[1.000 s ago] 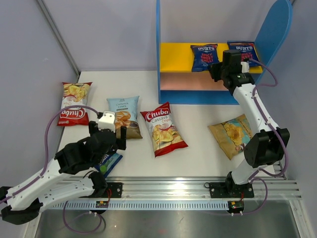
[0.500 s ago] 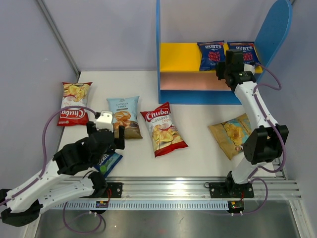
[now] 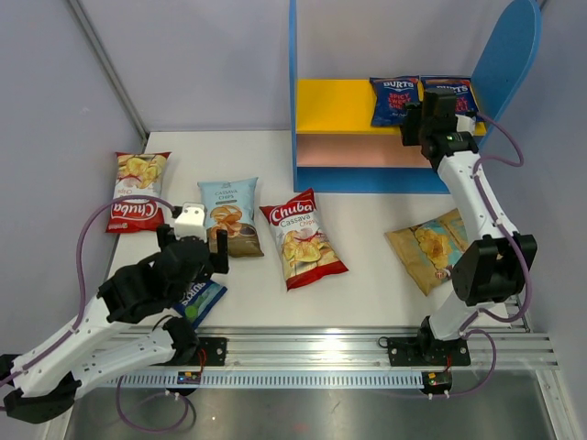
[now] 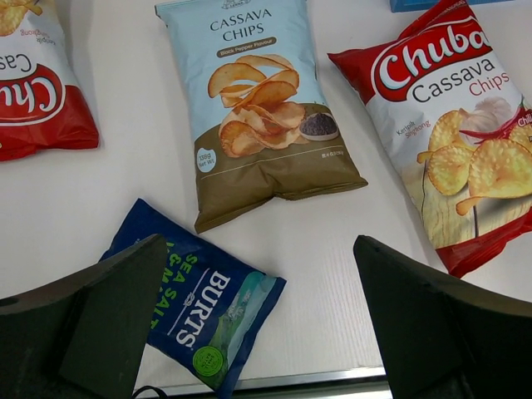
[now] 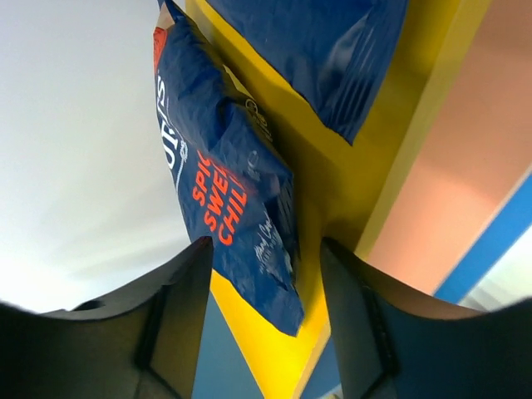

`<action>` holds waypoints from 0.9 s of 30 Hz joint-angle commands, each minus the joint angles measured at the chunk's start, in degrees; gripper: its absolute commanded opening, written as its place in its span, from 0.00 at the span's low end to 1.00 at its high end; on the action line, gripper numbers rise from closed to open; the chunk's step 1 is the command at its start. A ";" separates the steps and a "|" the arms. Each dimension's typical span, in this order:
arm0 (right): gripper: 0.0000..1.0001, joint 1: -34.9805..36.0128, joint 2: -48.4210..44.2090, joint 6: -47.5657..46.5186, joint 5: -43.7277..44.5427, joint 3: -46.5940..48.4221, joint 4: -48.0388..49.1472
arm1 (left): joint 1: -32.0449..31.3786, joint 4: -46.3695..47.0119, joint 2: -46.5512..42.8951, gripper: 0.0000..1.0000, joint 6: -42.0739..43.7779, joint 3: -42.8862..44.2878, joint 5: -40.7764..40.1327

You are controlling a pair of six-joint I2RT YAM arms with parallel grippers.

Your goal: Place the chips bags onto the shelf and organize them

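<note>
The shelf [image 3: 335, 105] stands at the back right, with a yellow upper board and a pink board [image 3: 358, 151]. Two dark blue Burts chips bags [image 3: 394, 99] [image 3: 456, 90] lie on the yellow board. My right gripper [image 3: 417, 115] is open at that board's front edge, and the lower end of the chilli Burts bag [image 5: 241, 191] sits loose between its jaws [image 5: 266, 249]. My left gripper [image 4: 258, 283] hangs wide open over the table near a sea-salt Burts bag [image 4: 195, 312]. On the table lie two Chuba bags [image 3: 136, 191] [image 3: 303, 238], a cassava bag [image 3: 229, 215] and a tan-gold bag [image 3: 429, 249].
The shelf's tall rounded blue side [image 3: 504, 55] rises right beside my right arm. A metal rail [image 3: 367, 348] runs along the table's near edge. Grey walls close in on the left and the back.
My right gripper carried the chilli Burts bag to the right along the yellow board, beside the other Burts bag, and opened its jaws. My left arm drifted slightly to the left.
</note>
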 commanded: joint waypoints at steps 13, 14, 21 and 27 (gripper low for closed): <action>1.00 -0.55 -24.14 -18.01 -6.49 -15.36 3.53 | 19.24 1.60 0.97 0.99 -3.15 0.71 -1.69; 1.00 -0.55 -26.50 -20.48 -8.18 -16.07 3.82 | 21.26 2.04 1.41 0.99 -2.53 0.54 -0.20; 1.00 -0.46 -37.42 -39.47 -37.50 -31.01 10.17 | 50.30 5.83 7.47 0.99 -0.24 -0.26 11.22; 0.99 -0.46 -42.25 -51.08 -41.17 -34.97 1.20 | 58.89 -1.89 14.77 0.99 -11.29 1.06 12.63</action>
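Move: The sea salt Burts bag lies about 7 cm to the left hand's left, 3 cm back and some 20 cm below. Beyond it the blue cassava bag is about 14 cm ahead of the hand and 4 cm right; the left Chuba bag, 22 cm ahead, 20 cm left. From the right hand, the shelved Burts chili bag is 5 cm ahead, 2 cm left, and its twin 5 cm ahead, 11 cm right; the sea salt bag is some 62 cm left, 36 cm back, well below. The just-shelved chili bag is left behind as the right hand backs off about 20 cm from the shelf, fingers spreading from half to fully open, arching up some 6 cm and down again, then veering left and turning counter-clockwise. Past the sea salt bag, to its far left side, the open left hand swings some 17 cm left, turning about 50 degrees counter-clockwise and sinking late. ##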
